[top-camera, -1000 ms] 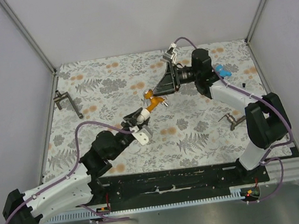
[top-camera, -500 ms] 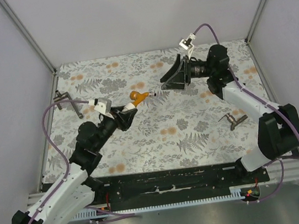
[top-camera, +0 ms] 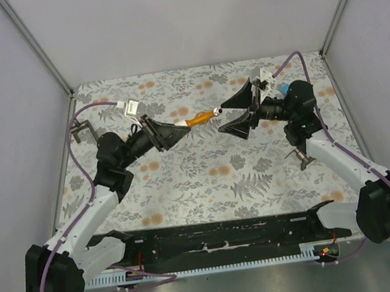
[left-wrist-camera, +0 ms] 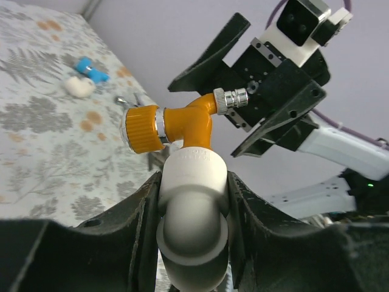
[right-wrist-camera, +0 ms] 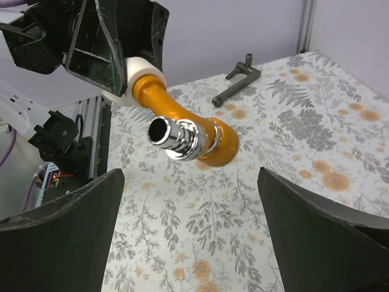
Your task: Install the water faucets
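The orange faucet is held in the air over the back middle of the table. My left gripper is shut on its white elbow end fitting. The orange body, the orange knob and the chrome nozzle stick out past the fingers. My right gripper is open and faces the nozzle end-on, with a small gap. In the right wrist view the chrome nozzle points at the camera. It sits beyond the wide-open right gripper, and the fingers do not touch it.
A dark metal lever handle lies at the right of the floral mat. Another lever handle lies at the far left. A small blue piece and a white piece lie at the back right. Grey walls enclose the table.
My left arm has moved up, carrying the faucet toward the back middle. My right gripper has drawn back to the right and now faces the nozzle.
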Controlling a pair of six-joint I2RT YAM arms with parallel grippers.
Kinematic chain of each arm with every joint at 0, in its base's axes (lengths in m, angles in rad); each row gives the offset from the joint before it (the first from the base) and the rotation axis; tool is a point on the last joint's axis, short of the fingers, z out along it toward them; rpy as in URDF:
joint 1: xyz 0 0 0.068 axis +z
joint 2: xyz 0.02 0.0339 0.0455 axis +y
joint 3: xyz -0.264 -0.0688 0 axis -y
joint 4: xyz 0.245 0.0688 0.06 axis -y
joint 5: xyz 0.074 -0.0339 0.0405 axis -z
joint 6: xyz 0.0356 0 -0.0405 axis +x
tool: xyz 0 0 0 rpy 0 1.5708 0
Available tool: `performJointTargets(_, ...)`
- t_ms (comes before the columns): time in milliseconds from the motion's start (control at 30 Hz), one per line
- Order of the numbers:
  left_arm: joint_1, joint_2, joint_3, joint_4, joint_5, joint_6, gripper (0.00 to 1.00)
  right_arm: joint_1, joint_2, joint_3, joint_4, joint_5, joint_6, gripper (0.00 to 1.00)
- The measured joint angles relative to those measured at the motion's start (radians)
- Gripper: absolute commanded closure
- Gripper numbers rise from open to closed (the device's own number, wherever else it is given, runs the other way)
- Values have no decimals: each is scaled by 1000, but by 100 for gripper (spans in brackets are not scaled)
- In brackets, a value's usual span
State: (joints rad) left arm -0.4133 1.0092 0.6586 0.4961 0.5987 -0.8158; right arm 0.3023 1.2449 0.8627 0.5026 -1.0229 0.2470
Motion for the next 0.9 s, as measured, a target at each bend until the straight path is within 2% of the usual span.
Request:
performJointTargets(267, 0, 110, 31, 198, 143, -250, 98, 23, 4, 0, 76, 8, -30, 5)
performJointTargets(600, 0, 116, 79, 259, 202, -332, 98, 83, 137, 66, 275, -47, 118, 18)
performJointTargets(833, 1, 143, 102, 267, 220, -347, 98, 102, 213, 117, 434, -89, 285, 32)
performJointTargets(867, 1, 145, 103, 269, 220, -348, 98, 102, 220, 124, 453, -98, 310, 36)
performJointTargets(900, 2, 146, 105, 270, 221, -348, 98, 102, 224, 129, 467, -103, 330, 46)
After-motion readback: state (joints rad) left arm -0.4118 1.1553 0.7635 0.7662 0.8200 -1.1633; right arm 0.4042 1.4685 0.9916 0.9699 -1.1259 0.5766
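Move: The orange faucet's body lies about 7 cm left of the open right hand, some 1 cm farther out and slightly above. The white fitting on its far end, already in the left fingers, is roughly 13 cm left of the right hand, about level fore and aft. From the left hand the faucet's body is some 6 cm right, 2 cm ahead and slightly above. Narrowing right fingers go about 5 cm left and up around the faucet, which the left hand raises 5 cm. ##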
